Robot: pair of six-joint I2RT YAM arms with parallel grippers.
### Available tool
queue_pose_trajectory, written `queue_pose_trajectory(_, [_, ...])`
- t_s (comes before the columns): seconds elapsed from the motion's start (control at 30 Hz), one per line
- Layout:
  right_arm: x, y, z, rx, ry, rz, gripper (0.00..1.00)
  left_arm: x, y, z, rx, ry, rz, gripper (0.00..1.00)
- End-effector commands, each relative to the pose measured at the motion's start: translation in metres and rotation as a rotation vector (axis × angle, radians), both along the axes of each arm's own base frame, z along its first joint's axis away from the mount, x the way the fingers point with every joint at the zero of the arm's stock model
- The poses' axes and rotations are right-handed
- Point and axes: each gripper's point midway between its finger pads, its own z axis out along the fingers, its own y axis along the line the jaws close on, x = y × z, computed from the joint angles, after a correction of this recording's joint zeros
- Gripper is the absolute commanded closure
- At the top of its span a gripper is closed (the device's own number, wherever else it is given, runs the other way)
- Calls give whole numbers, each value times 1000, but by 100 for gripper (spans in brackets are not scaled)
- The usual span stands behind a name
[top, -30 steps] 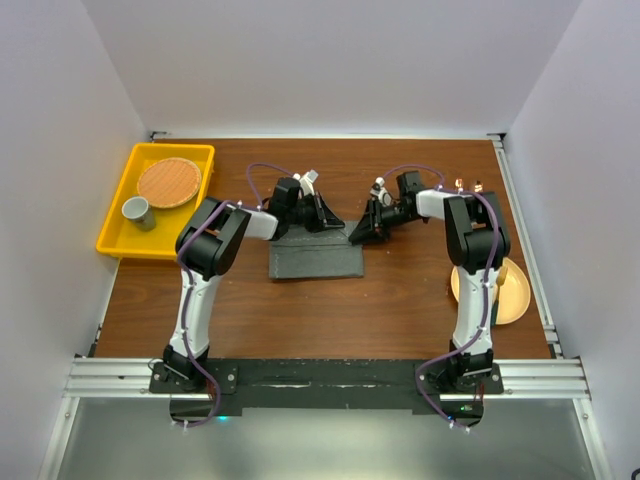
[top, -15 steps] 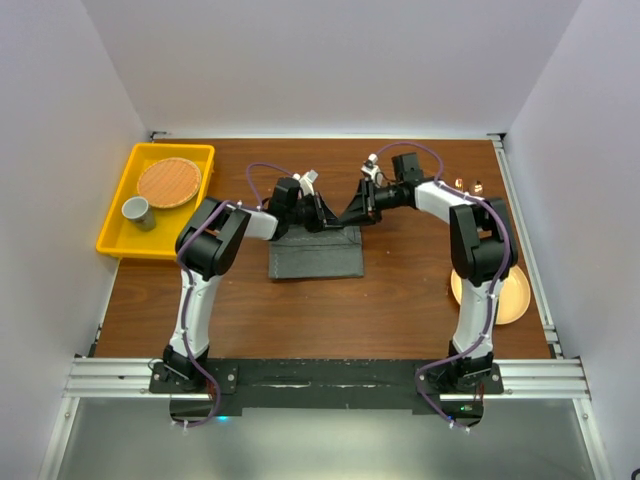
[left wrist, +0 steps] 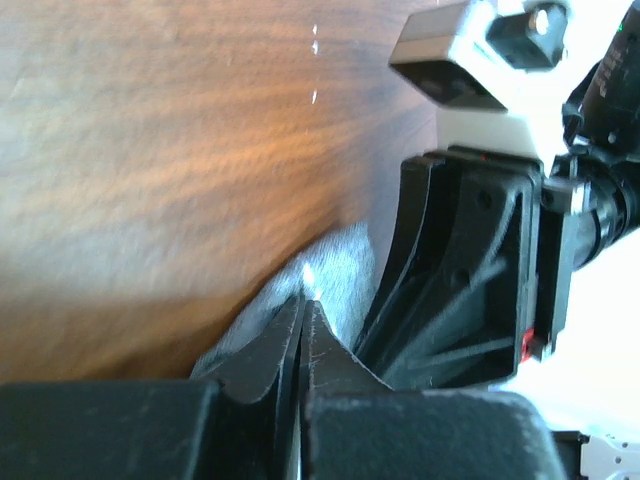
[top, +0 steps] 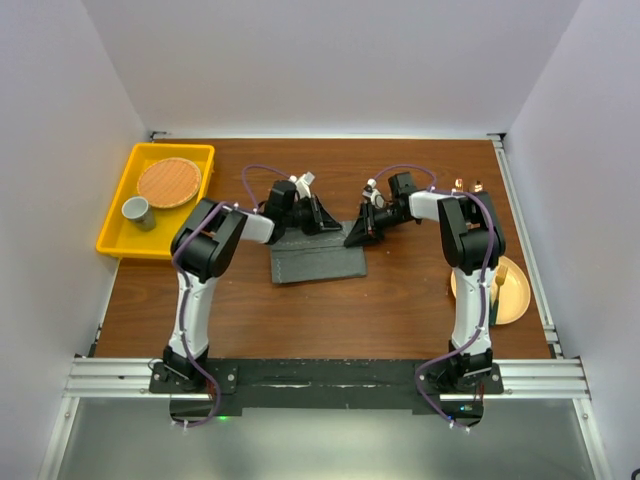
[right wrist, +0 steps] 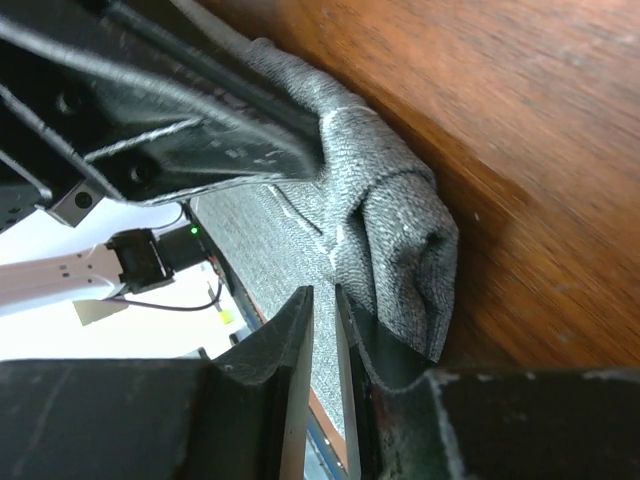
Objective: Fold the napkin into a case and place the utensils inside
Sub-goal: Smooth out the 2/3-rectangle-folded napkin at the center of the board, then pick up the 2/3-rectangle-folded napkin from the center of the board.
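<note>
The dark grey napkin (top: 315,260) lies as a folded rectangle on the table's middle. My left gripper (top: 326,217) sits at its far edge, jaws shut, and the left wrist view shows the cloth (left wrist: 335,262) tented up to the closed tips (left wrist: 303,300). At the far right corner my right gripper (top: 354,236) hovers; its jaws (right wrist: 322,292) stand a narrow slit apart with nothing between them. A rolled fold of napkin (right wrist: 395,225) rests just outside one of its fingers. The copper utensils (top: 467,185) lie at the far right of the table.
A yellow-orange plate (top: 512,290) sits by the right arm's base. At the far left, a yellow tray (top: 115,235) holds a woven round mat (top: 169,182) and a grey cup (top: 136,211). The two grippers are close together over the napkin's far edge.
My right gripper swung up toward the left gripper, then came back down to the napkin's far right corner, its jaws narrowing. The left gripper barely moved.
</note>
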Motion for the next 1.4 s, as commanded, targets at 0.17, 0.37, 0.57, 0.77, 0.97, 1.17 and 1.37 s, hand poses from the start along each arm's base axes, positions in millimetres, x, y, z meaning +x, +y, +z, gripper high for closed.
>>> queue_pose_trajectory(0.17, [-3, -31, -43, -241, 14, -61, 80, -20, 23, 96, -112, -185, -53, 61])
queue_pose_trajectory(0.37, [-4, -32, -45, -247, 20, -68, 80, -35, 71, 63, -92, -73, 24, 61])
queue_pose_trajectory(0.57, [-10, -34, -50, -255, 40, -68, 80, -43, 117, -12, 17, 82, 93, 62])
queue_pose_trajectory(0.77, [-9, -36, -52, -270, 28, -55, 82, -31, 125, 42, 53, -138, 31, 61])
queue_pose_trajectory(0.97, [-5, -35, -49, -270, 6, -53, 83, -53, 109, 102, 506, -758, -272, 55])
queue_pose_trajectory(1.17, [-2, -37, -49, -278, -16, -51, 84, -130, 81, 82, 839, -1290, -673, 44])
queue_pose_trajectory(1.37, [-2, -38, -50, -290, -28, -41, 84, -157, 69, 44, 972, -1390, -812, 44])
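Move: The napkin's near edge, where my left hand is headed, has its middle about 12 cm back and 4 cm to the left of the hand, some 2 cm lower; the napkin's middle is 6 cm back and 5 cm left. My right fingertips stand roughly 4 cm back and 2 cm right of my left hand's. From my right hand, that near edge lies 9 cm back and 6 cm left, the napkin's middle 2 cm back and 7 cm left. I lift my closed left fingers off the napkin's far right part, opening them, and hop about 11 cm left to come down low again. Then I rise high and swing back and somewhat right, over the napkin to its near edge, rolling the hand some 90 degrees about its fingers, opening them past half, and sinking. My right fingertips stay pressing near the far right corner. ##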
